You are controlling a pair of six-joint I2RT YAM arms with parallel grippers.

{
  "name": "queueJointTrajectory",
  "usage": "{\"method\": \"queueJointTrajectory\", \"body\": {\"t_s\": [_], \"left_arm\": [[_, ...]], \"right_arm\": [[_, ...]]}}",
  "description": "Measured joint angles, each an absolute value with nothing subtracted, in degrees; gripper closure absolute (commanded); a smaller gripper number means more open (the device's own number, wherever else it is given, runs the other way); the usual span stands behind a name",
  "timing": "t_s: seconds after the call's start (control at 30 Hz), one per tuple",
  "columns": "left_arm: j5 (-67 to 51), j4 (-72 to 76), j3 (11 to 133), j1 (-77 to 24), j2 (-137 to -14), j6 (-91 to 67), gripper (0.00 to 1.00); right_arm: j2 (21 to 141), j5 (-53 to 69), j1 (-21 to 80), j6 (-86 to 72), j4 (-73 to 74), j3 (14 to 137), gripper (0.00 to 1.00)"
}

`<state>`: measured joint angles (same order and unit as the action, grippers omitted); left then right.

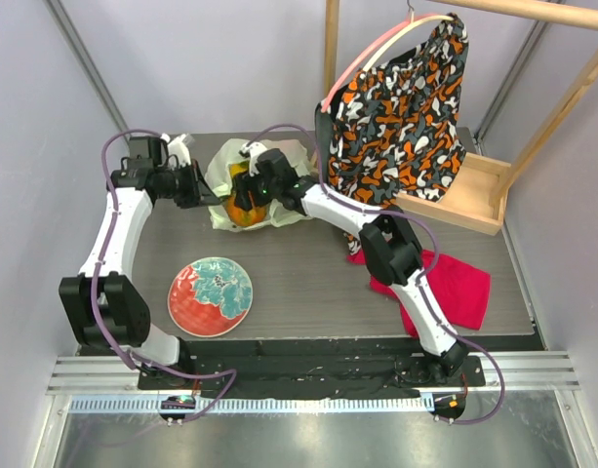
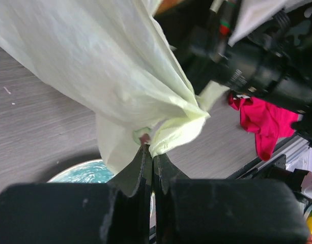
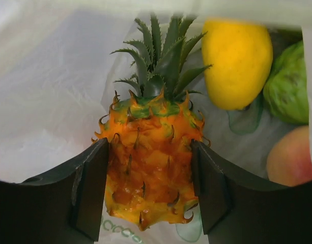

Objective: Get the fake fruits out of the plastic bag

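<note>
The plastic bag point(image 1: 225, 166) lies at the back of the table, pale yellow-green and crinkly. My left gripper point(image 2: 149, 152) is shut on a bunched edge of the bag point(image 2: 120, 66) and holds it up. My right gripper point(image 3: 149, 144) reaches inside the bag; its two fingers press on both sides of the orange pineapple point(image 3: 150, 168) with green leaves. Beside it in the bag lie a yellow mango point(image 3: 236, 63), a green round fruit point(image 3: 288, 89) and a peach point(image 3: 290, 160). From above, the pineapple point(image 1: 245, 210) shows orange through the bag under the right gripper point(image 1: 248, 185).
A red-and-teal plate point(image 1: 210, 295) sits at the front left of the table. A red cloth point(image 1: 455, 288) lies at the front right. A patterned garment point(image 1: 401, 107) hangs from a wooden rack point(image 1: 464, 190) at the back right.
</note>
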<state>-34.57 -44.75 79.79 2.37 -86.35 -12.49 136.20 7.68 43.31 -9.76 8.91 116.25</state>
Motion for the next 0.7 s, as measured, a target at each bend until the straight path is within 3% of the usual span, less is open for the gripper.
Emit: {"method": "queueJointTrajectory", "body": {"t_s": [0.43,0.63,0.7], "left_arm": [[-33.43,-43.97,83.22,2.37,-91.74,-13.69,0.94],[-30.0,-46.19,92.86,2.96,-97.95,-11.64,0.93],[-28.95,-47.9,98.43,4.29,-101.58,-11.27,0.76]], "right_arm": [[115.39,15.16,42.3,-4.03,12.88,103.96,0.99],[104.05,15.46,42.3,-2.48,8.69,95.7,0.99],[101.45,14.44,42.3,-2.59,8.08,92.77,0.99]]}}
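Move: The pineapple already sits between the right hand's fingers, inside the bag. The plate it seems meant for lies about 27 cm back, 9 cm left and 6 cm below that hand. Still in the bag, the yellow mango is some 9 cm ahead and 1 cm left, the peach about 10 cm ahead and 6 cm right, both slightly lower. From the left hand, which pinches the bag's rim, the pineapple is roughly 8 cm ahead, 8 cm right and 10 cm below. Back and to the right at first, then mostly upward, the right hand draws the gripped pineapple out of the bag's mouth, rising about 17 cm in all while its fingers tip up some 15 degrees and keep their hold. The left hand keeps the rim pinched and, mainly near the end, pulls it about 8 cm forward and a little left, away from the pineapple. ##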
